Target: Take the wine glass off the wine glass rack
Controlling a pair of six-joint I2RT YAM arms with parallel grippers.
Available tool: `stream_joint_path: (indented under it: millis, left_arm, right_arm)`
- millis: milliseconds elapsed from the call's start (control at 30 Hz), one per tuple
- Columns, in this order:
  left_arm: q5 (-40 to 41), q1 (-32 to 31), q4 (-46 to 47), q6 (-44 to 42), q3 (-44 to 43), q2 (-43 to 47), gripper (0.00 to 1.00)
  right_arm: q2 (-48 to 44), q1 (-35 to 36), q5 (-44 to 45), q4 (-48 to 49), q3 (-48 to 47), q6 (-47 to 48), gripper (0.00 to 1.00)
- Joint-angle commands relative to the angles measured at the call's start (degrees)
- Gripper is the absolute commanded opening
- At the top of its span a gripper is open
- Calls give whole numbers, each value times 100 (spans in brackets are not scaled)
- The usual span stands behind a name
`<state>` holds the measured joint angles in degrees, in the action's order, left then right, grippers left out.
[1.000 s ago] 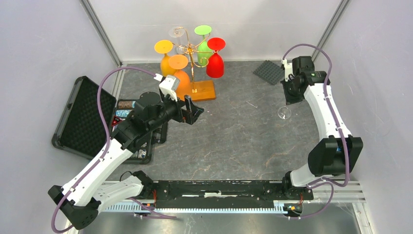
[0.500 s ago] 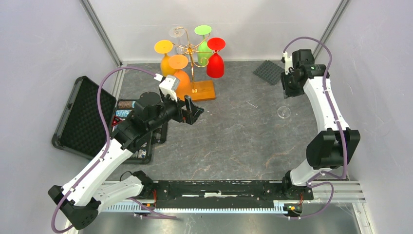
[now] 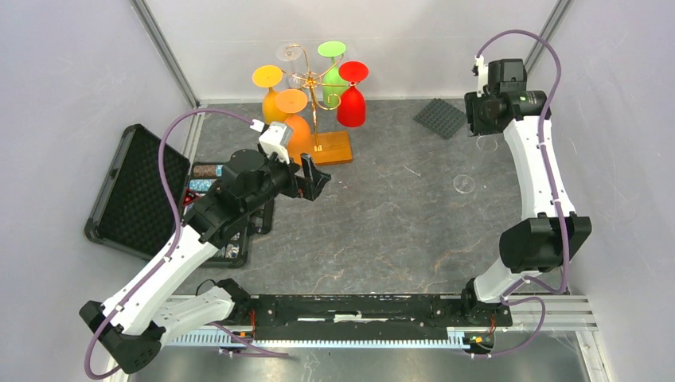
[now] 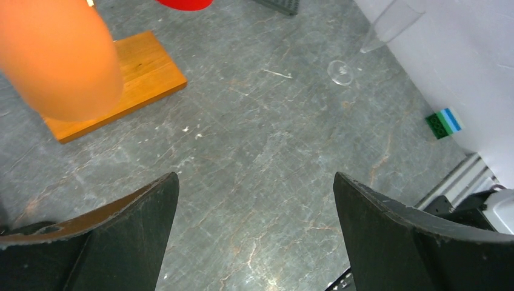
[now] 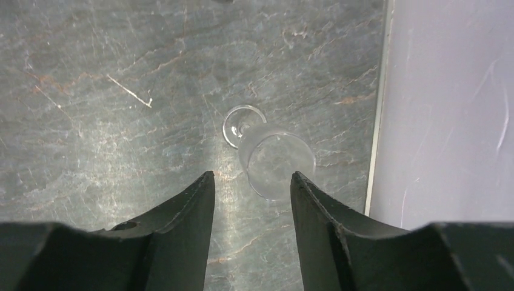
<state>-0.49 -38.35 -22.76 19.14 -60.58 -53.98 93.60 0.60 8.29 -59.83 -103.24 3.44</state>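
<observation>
The wine glass rack [image 3: 317, 86] is a gold scrolled stand on a wooden base [image 3: 333, 149] at the back. Orange [image 3: 271, 89], green [image 3: 332, 62], red [image 3: 351, 95] and clear [image 3: 287, 53] glasses hang from it upside down. A clear wine glass [image 3: 463, 184] stands upright on the table at the right. My right gripper [image 3: 483, 126] is open and empty, high above that glass [image 5: 276, 160], with nothing between its fingertips [image 5: 251, 176]. My left gripper [image 3: 315, 178] is open and empty just in front of the wooden base [image 4: 124, 79], beside an orange glass bowl [image 4: 57, 57].
An open black foam-lined case [image 3: 131, 191] lies at the left with small items [image 3: 207, 171] beside it. A grey studded mat [image 3: 439, 118] lies at the back right. A green and blue block [image 4: 445, 121] sits near the right wall. White walls close in on three sides.
My right gripper has risen and drawn back from the clear glass on the table, which stays standing. My left gripper has shifted very slightly towards the rack.
</observation>
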Motion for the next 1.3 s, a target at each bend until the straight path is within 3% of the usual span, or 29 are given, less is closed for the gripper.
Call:
stream_joint_path:
  millis: [0, 67, 233, 400, 567, 767, 1000, 1267]
  left_arm:
    - [671, -6, -181, -179, -349, -16, 100]
    - [1013, 2, -333, -134, -473, 13, 100]
    - [1613, 12, -319, -125, -533, 253, 100]
    - [2121, 20, -193, -96, -537, 546, 100]
    - [2410, 64, 212, 348, -444, 810, 100]
    - [2235, 130, 131, 473, -570, 728, 100]
    - [1996, 152, 445, 84, -245, 982, 100]
    - [2055, 152, 601, -70, 3, 1167, 100]
  right_arm:
    - [-324, -22, 213, 299, -383, -296, 55]
    - [-662, -20, -136, 817, -109, -574, 55]
    - [-1812, -25, -1902, 2986, 1601, -1576, 56]
    - [-2574, 92, -2991, 5778, 3591, -3788, 56]
    - [-2434, 592, -3188, 7544, 4338, -5480, 61]
    - [-1837, 1534, -2476, 9298, 4508, -6389, 78]
    - [-441, 2147, -1773, 9034, 3056, -6905, 78]
    - [234, 2313, -536, 8218, 2071, -6917, 73]
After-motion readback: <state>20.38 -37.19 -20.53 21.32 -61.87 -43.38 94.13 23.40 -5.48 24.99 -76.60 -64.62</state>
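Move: The hanging red wine glass, next to be taken, is about 35 cm to the right hand's left, 13 cm ahead and a few centimetres lower. The green glass hangs about 5 cm left of and 8 cm beyond it; the orange glass is 15 cm left of and 8 cm nearer than it. The clear glass already set down stands just behind, right of and below the right hand. From the left hand, the red glass is some 27 cm ahead, 9 cm right. Lift the right gripper clear of the standing clear glass and swing it nearly 30 cm left and about 11 cm up towards the red glass, ending with a short forward reach. Roll it by some 80 degrees as it goes so the steeply down-pointing fingers come near level, spreading them wider. Draw the open left gripper left and up, turning it counter-clockwise. ##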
